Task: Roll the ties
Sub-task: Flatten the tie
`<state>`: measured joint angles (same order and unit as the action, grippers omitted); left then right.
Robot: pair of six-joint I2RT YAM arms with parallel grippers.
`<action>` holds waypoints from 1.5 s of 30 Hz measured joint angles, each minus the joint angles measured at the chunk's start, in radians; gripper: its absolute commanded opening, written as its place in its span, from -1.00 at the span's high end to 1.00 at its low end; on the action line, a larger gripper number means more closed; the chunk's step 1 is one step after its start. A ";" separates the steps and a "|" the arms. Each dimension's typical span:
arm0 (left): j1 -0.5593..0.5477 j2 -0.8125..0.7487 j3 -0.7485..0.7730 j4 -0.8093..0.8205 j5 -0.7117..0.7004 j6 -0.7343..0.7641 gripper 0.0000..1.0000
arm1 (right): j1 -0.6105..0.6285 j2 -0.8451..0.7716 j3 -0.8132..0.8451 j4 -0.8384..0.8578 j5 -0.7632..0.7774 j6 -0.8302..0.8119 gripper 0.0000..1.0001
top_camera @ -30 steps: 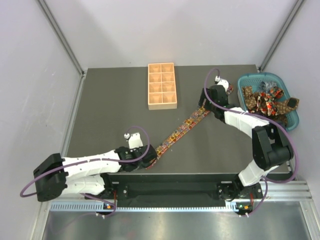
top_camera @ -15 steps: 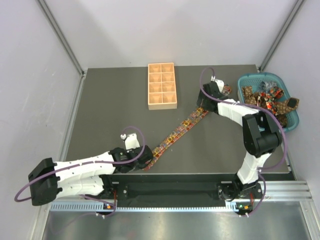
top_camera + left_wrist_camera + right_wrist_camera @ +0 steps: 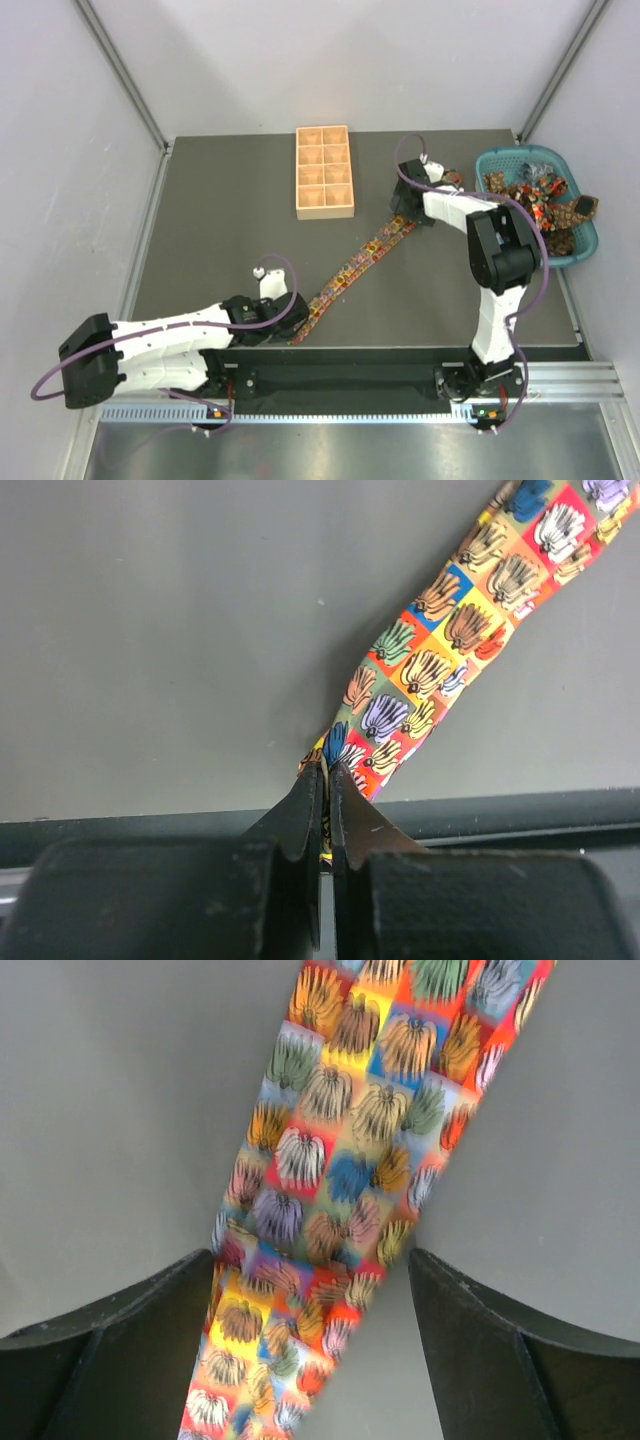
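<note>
One tie (image 3: pixel 355 262), printed in small red, orange, blue and yellow squares, lies stretched diagonally across the dark table. My left gripper (image 3: pixel 298 325) is near the front edge, shut on the tie's narrow end. In the left wrist view the jaws (image 3: pixel 327 780) pinch the fabric (image 3: pixel 430 660) between them. My right gripper (image 3: pixel 404 213) hangs over the tie's far, wider end. In the right wrist view its fingers (image 3: pixel 310 1260) stand wide open on either side of the cloth (image 3: pixel 330 1190), not gripping it.
A teal basket (image 3: pixel 482 168) at the far right holds a heap of several more ties (image 3: pixel 535 200). A tan wooden compartment tray (image 3: pixel 325 214) sits at the back centre. The table's front edge runs just in front of my left gripper.
The right gripper has come down over the tie's far end and its arm has folded more upright. The left gripper has drawn the narrow end slightly nearer the front edge.
</note>
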<state>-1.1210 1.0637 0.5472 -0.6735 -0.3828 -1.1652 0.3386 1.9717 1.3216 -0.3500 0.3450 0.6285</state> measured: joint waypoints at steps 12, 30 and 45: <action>-0.059 0.023 0.006 -0.013 0.041 0.061 1.00 | -0.011 0.097 0.150 -0.122 0.083 0.084 0.00; -0.060 -0.066 0.023 -0.067 0.050 0.069 1.00 | -0.050 0.208 0.338 -0.220 0.076 0.072 0.03; -0.004 0.063 0.021 0.037 -0.006 0.106 1.00 | -0.106 0.338 0.565 -0.286 0.019 0.015 0.88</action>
<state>-1.1248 1.1267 0.5686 -0.6361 -0.3889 -1.0595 0.2329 2.3096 1.8870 -0.6365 0.3641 0.6437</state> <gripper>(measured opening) 0.032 0.119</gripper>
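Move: The right hand stands open low over the patterned tie. The stretch its fingers will shut on lies about 9 cm ahead and 3 cm to its right, roughly 1 cm lower. The compartment box is some 10 cm ahead and 21 cm to this hand's left; the basket is about 32 cm to its right, nearly level with it. From the left hand, already pinching the tie's near end, that stretch lies about 40 cm ahead and 28 cm right. The right fingers end up pinching the tie: astride it at first, they half close while the hand slides forward about 9 cm and 3 cm right along the strip, staying low and turning slightly clockwise, then close almost fully at the far end of the stroke. The left hand keeps its pinch on the near end, easing back 2 cm and up, then forward and down again. ##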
